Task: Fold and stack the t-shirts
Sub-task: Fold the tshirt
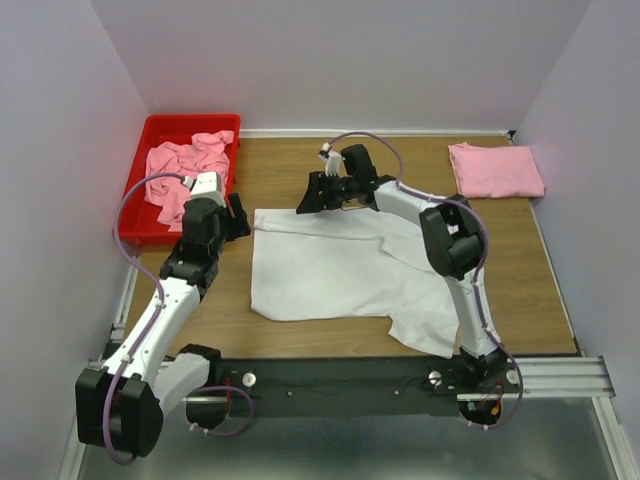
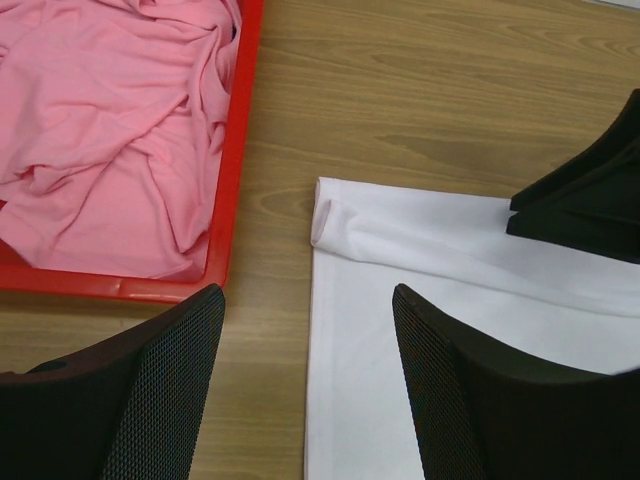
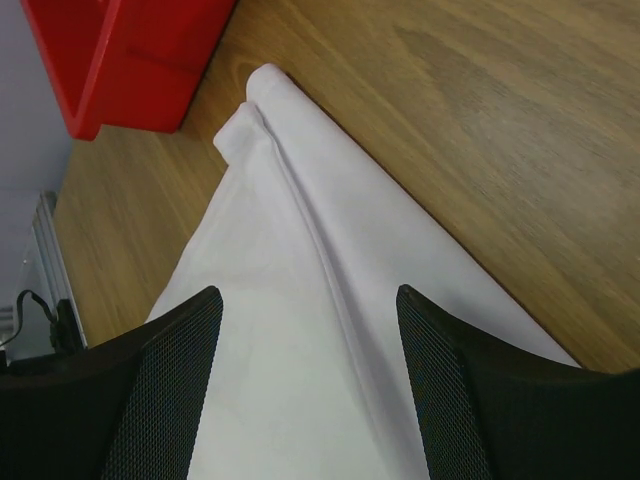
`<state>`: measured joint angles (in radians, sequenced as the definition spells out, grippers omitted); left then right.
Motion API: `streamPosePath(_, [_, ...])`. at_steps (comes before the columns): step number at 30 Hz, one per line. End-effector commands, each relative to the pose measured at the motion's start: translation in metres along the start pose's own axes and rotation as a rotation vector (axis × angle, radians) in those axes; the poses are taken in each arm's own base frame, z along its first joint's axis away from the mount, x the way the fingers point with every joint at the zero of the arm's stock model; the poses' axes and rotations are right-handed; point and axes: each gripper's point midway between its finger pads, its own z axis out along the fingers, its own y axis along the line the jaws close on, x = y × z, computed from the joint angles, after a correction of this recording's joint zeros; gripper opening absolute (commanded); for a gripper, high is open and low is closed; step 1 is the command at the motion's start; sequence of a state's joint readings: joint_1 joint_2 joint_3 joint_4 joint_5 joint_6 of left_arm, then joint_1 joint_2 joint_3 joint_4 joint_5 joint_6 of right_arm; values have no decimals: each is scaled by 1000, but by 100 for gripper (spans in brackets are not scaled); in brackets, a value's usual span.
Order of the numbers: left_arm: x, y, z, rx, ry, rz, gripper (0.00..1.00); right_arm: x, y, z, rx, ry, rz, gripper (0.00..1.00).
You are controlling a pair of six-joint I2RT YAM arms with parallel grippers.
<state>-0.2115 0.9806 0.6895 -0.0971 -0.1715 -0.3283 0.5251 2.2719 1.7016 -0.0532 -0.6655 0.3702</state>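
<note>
A white t-shirt point(image 1: 340, 275) lies spread on the wooden table, its far edge rolled into a narrow fold. My left gripper point(image 1: 240, 218) is open and empty just left of the shirt's far left corner point(image 2: 325, 215). My right gripper point(image 1: 308, 198) is open and empty above the shirt's far edge point(image 3: 300, 210). In the left wrist view, the right gripper's fingers point(image 2: 590, 195) show at the right edge. A folded pink t-shirt point(image 1: 495, 170) lies at the far right. Crumpled pink shirts point(image 1: 188, 172) fill the red bin point(image 1: 135, 228), also seen in the left wrist view point(image 2: 110, 130).
The red bin's rim point(image 2: 235, 150) stands close to the left of the white shirt's corner. Grey walls close in the table on the left, back and right. Bare wood point(image 1: 400, 165) lies between the white shirt and the folded pink one.
</note>
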Motion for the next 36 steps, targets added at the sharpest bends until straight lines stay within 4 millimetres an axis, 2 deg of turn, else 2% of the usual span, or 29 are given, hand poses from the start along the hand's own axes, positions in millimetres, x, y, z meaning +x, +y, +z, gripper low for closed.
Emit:
streamPosePath(1, [-9, 4, 0, -29, -39, 10, 76, 21, 9, 28, -72, 64, 33, 77])
streamPosePath(7, [-9, 1, 0, -10, -39, 14, 76, 34, 12, 41, -84, 93, 49, 77])
streamPosePath(15, [-7, -2, 2, 4, -28, 18, 76, 49, 29, 49, -128, 136, 51, 77])
streamPosePath(25, [-7, -2, 1, 7, -28, 21, 76, 59, 39, 46, -146, 158, 42, 75])
streamPosePath(28, [-7, -1, 1, 4, -29, 20, 76, 60, 50, 43, -161, 162, 23, 74])
streamPosePath(35, [-6, -2, 2, 8, -23, 24, 76, 80, 71, 31, -183, 198, -9, 74])
streamPosePath(36, [-5, -2, 3, 7, -22, 22, 76, 89, 71, 30, -179, 215, -9, 74])
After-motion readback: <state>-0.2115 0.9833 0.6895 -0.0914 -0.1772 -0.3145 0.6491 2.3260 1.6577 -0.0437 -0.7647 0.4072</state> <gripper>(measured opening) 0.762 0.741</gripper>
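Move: The t-shirt's folded far strip lies under the right hand, about 5 cm below and its middle line perhaps 1 cm nearer the base. The strip's left end is some 14 cm to the left at about the same reach. The near hem runs about 25 cm back, level sideways, and the red box is centred some 36 cm left and 9 cm ahead. From the left hand, the strip beneath the right hand is about 23 cm right, 8 cm ahead and 15 cm below. The t-shirt's folded strip is met by the right gripper's open fingers, which sink about 3 cm onto it while easing left and back, then draw across the cloth towards the near hem, finishing almost straight back. That makes roughly 8 cm back and 5 cm left, with the wrist turning some 10 degrees counter-clockwise; the fingers stay open. ##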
